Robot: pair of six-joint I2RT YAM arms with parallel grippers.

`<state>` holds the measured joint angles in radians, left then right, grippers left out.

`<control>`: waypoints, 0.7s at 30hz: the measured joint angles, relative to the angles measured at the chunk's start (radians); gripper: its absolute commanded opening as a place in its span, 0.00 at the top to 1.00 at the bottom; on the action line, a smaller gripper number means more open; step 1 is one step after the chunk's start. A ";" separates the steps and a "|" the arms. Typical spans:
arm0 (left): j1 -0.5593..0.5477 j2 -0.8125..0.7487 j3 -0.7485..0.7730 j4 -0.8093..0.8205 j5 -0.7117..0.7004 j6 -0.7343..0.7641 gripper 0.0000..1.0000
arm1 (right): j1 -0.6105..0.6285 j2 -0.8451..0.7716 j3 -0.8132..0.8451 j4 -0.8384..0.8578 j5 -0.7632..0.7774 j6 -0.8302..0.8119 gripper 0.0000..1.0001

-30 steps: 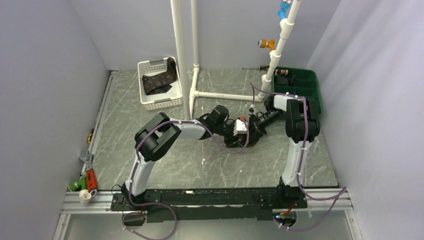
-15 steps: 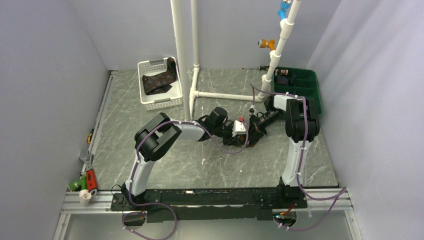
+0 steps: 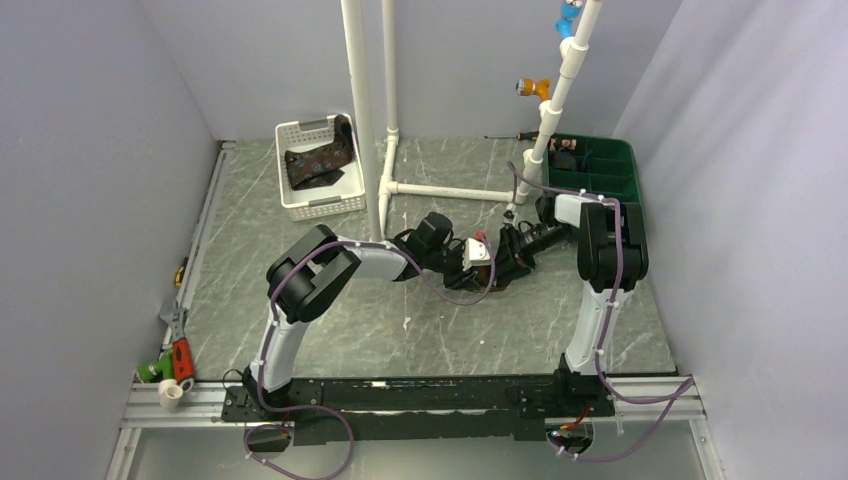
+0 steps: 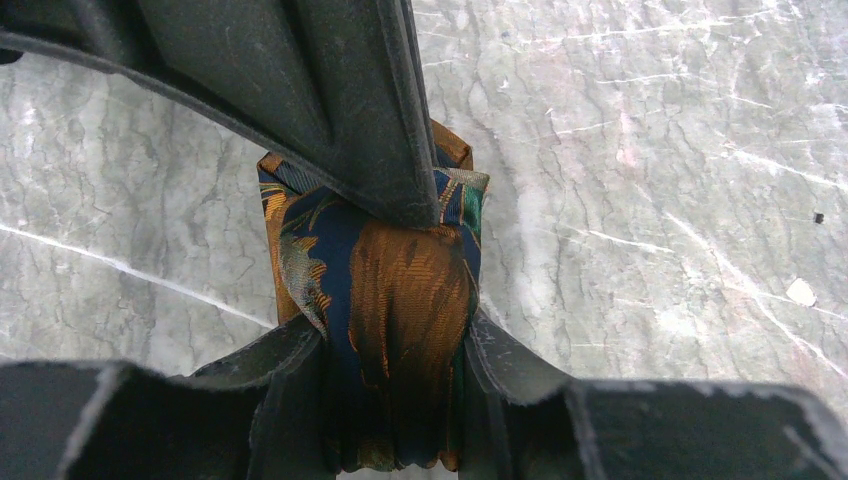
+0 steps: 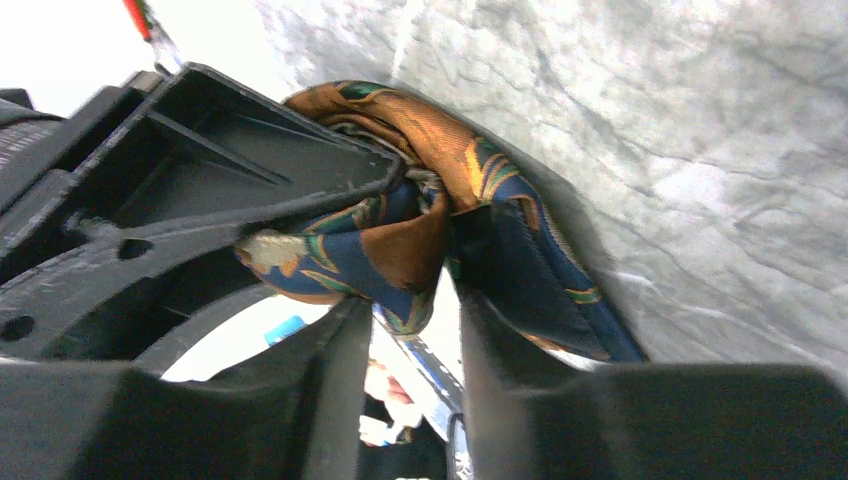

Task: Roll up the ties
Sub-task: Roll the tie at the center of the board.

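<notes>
The orange, blue and teal tie point(image 4: 400, 290) is wound into a compact roll on the marble table. My left gripper point(image 4: 395, 342) is shut on it, one finger pressing each side of the roll. My right gripper point(image 5: 412, 312) faces it from the other side and is closing, a gap still showing between its fingers point(image 5: 335, 390); a fold of the tie point(image 5: 440, 150) hangs just past their tips and drapes along the outer side of one. In the top view both grippers meet mid-table, left gripper point(image 3: 478, 262), right gripper point(image 3: 506, 256), and hide most of the roll. A second dark tie point(image 3: 320, 165) lies in the white basket point(image 3: 300, 207).
A white pipe frame point(image 3: 440, 190) stands just behind the grippers. A green bin point(image 3: 605, 170) at the back right holds a small dark item. Hand tools point(image 3: 178, 355) lie along the left table edge. A screwdriver point(image 3: 510, 135) rests by the back wall.
My right gripper's jaws have opened and are now closing, and that arm has shifted slightly right. The left gripper has narrowed onto the roll and stays in place.
</notes>
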<state>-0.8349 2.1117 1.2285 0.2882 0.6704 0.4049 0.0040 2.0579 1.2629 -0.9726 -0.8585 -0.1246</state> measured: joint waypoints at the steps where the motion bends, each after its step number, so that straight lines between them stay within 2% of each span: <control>1: 0.000 0.000 0.000 -0.001 -0.001 0.000 0.84 | -0.001 0.000 -0.003 0.006 -0.016 0.011 0.95; 2: 0.001 0.000 0.000 -0.001 -0.001 -0.001 0.78 | -0.001 0.000 -0.004 0.007 -0.019 0.009 1.00; 4: 0.000 0.000 0.004 -0.008 -0.003 -0.002 0.69 | -0.001 0.000 -0.004 0.009 -0.035 0.024 1.00; 6: 0.000 0.000 0.005 -0.009 -0.003 -0.003 0.53 | -0.001 0.001 -0.003 0.009 -0.027 0.032 1.00; 11: -0.001 0.000 0.003 0.004 -0.001 -0.026 0.37 | 0.002 0.001 -0.003 0.011 0.030 0.059 1.00; 16: -0.006 0.000 0.008 0.029 0.011 -0.073 0.38 | 0.003 0.001 -0.003 0.022 0.108 0.096 1.00; 21: -0.016 0.026 0.073 0.028 0.021 -0.100 0.45 | 0.004 0.001 -0.002 0.026 0.154 0.123 1.00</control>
<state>-0.8509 2.1372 1.3018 0.3164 0.6918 0.3046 0.0078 2.0586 1.2613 -0.9466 -0.7048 -0.0017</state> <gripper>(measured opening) 0.600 0.032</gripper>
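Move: The tie roll starts in the left hand's fingers, its middle about 2 cm to their right and 1 cm lower. From the right hand it lies some 3 cm to the left and 1 cm lower, level fore and aft. Around it, the right corner of the white pipe frame stands about 22 cm ahead and 4 cm right of the left hand; the white post's foot is some 10 cm ahead and 22 cm left of the left hand. The right fingers shut fully, pinching the tie's cloth at the roll's right side, then draw down and to the right, about 2 cm each way, fingertips tipping some 10 degrees further down. Meanwhile the left fingers open and let go of their squeeze on the roll; that hand then climbs about 2 cm and shifts as far right towards the right hand, fingers spread astride the roll. ##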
